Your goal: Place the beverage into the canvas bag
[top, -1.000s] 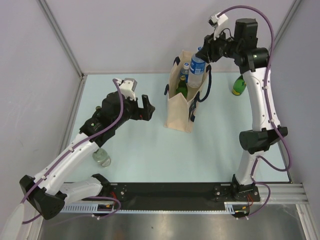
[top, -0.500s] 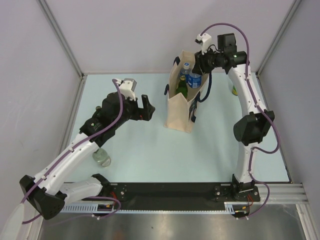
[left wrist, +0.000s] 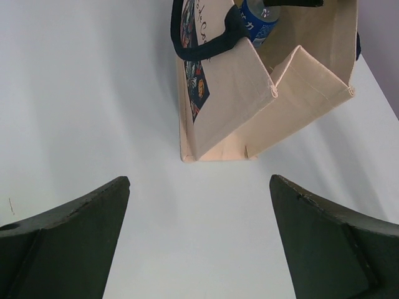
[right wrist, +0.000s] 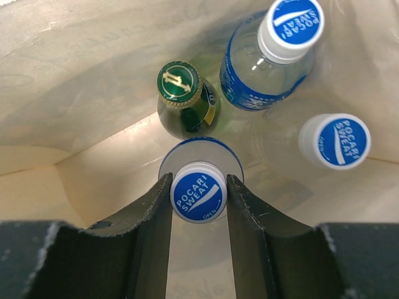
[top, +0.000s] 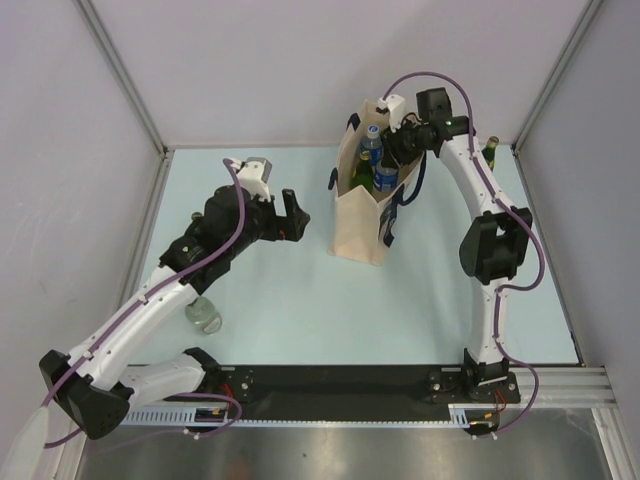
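Note:
The canvas bag (top: pixel 360 220) stands upright at the table's back middle, beige with dark navy handles (top: pixel 410 180). My right gripper (top: pixel 398 148) reaches down into its mouth from the right. In the right wrist view it is shut (right wrist: pixel 198 182) on the blue-and-white cap of a Pocari Sweat beverage bottle (right wrist: pixel 198 197), upright between the bag's inner walls (right wrist: pixel 75 75). Whether the bottle rests on the bottom does not show. My left gripper (top: pixel 293 218) hangs open and holds nothing, left of the bag; its wrist view shows the bag (left wrist: pixel 230 93) beyond the wide-apart fingers (left wrist: pixel 75 230).
Inside the bag stand a green glass bottle (right wrist: pixel 181 84) and two more Pocari Sweat bottles (right wrist: pixel 292 22) (right wrist: pixel 335 141). A clear bottle (top: pixel 205 315) stands under my left arm. A green bottle (top: pixel 490 150) stands at the back right behind my right arm.
My right arm has swung left and lowered, carrying the bottle from above the bag's right edge down into its mouth. The left arm has not moved.

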Controlling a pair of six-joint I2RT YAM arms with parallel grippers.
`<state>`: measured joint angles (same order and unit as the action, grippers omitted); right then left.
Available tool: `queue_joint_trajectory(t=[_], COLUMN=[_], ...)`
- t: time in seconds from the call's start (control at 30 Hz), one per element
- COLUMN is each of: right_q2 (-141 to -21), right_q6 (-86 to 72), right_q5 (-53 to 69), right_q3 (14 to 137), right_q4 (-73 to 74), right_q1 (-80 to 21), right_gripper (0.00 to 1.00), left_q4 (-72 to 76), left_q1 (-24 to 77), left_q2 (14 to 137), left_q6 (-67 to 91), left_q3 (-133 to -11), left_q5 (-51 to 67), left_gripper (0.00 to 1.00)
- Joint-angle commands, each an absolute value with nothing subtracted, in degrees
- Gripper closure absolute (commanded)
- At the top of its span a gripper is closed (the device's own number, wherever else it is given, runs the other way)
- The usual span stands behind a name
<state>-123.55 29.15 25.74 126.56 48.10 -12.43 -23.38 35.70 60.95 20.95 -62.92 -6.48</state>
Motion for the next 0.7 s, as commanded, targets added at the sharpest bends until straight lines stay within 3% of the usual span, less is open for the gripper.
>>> queue_joint_trajectory(t=[0.0, 0.07, 0.1, 0.2, 0.27, 0.4, 0.67], right_q2=[-121.55, -121.47, -121.38, -120.76, -119.8, -117.78, -111.63], right_q6=[31.9, 32.25, 32.34, 32.61, 32.43, 30.94, 27.25], right_q5=[24.79, 24.87, 25.05, 25.4, 25.66, 27.15, 31.2], right_q3=[125.86, 125.25, 125.16, 124.37, 123.93, 124.19, 125.59], right_q4=[42.63, 42.89, 43.06, 43.42, 43.42, 43.5, 43.68], right_q1=[-12.48, -12.39, -12.48, -12.48, -12.39, -12.13, -11.51], right_gripper=[0.94, 0.82, 0.7, 0.53, 0.48, 0.3, 0.24], left_q4=[-23.12, -23.38, -23.38, -24.08, -24.43, -24.96, -26.37], left_q1=[35.33, 35.33, 35.25, 35.25, 35.16, 35.07, 34.54], left_q2=[59.5, 59.41, 59.5, 59.68, 59.77, 59.68, 58.54], left_q6=[22.06, 21.97, 21.8, 21.36, 21.01, 20.74, 19.95], left_q3=[-62.58, -62.84, -62.84, -63.37, -63.89, -64.34, -64.6], left_q5=[-7.56, -7.65, -7.73, -8.17, -8.17, -8.35, -9.49], left_gripper=[0.0, 0.0, 0.0, 0.0, 0.0, 0.0, 0.0])
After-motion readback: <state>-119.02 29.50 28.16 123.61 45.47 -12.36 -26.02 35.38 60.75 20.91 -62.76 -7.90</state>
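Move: Your right gripper still pinches the neck of the upright Pocari bottle inside the canvas bag; that bottle's middle is straight below, about 9 cm down. Counted from the right hand, the green bottle stands about 6 cm left and 1 cm back, another Pocari bottle some 7 cm ahead and 3 cm left, and the clear bottle roughly 6 cm ahead and 2 cm right, all about 10 cm lower. For the left hand, the held bottle is some 20 cm ahead, 19 cm right and 18 cm down. Ease the right gripper the last 1 cm or so down with the Pocari bottle, then spread the fingers clear of its cap on both sides, to about three quarters open. Once they are off, lift straight up and away from the bottle, nearly 4 cm from the lowest point, drifting about 1 cm back. ##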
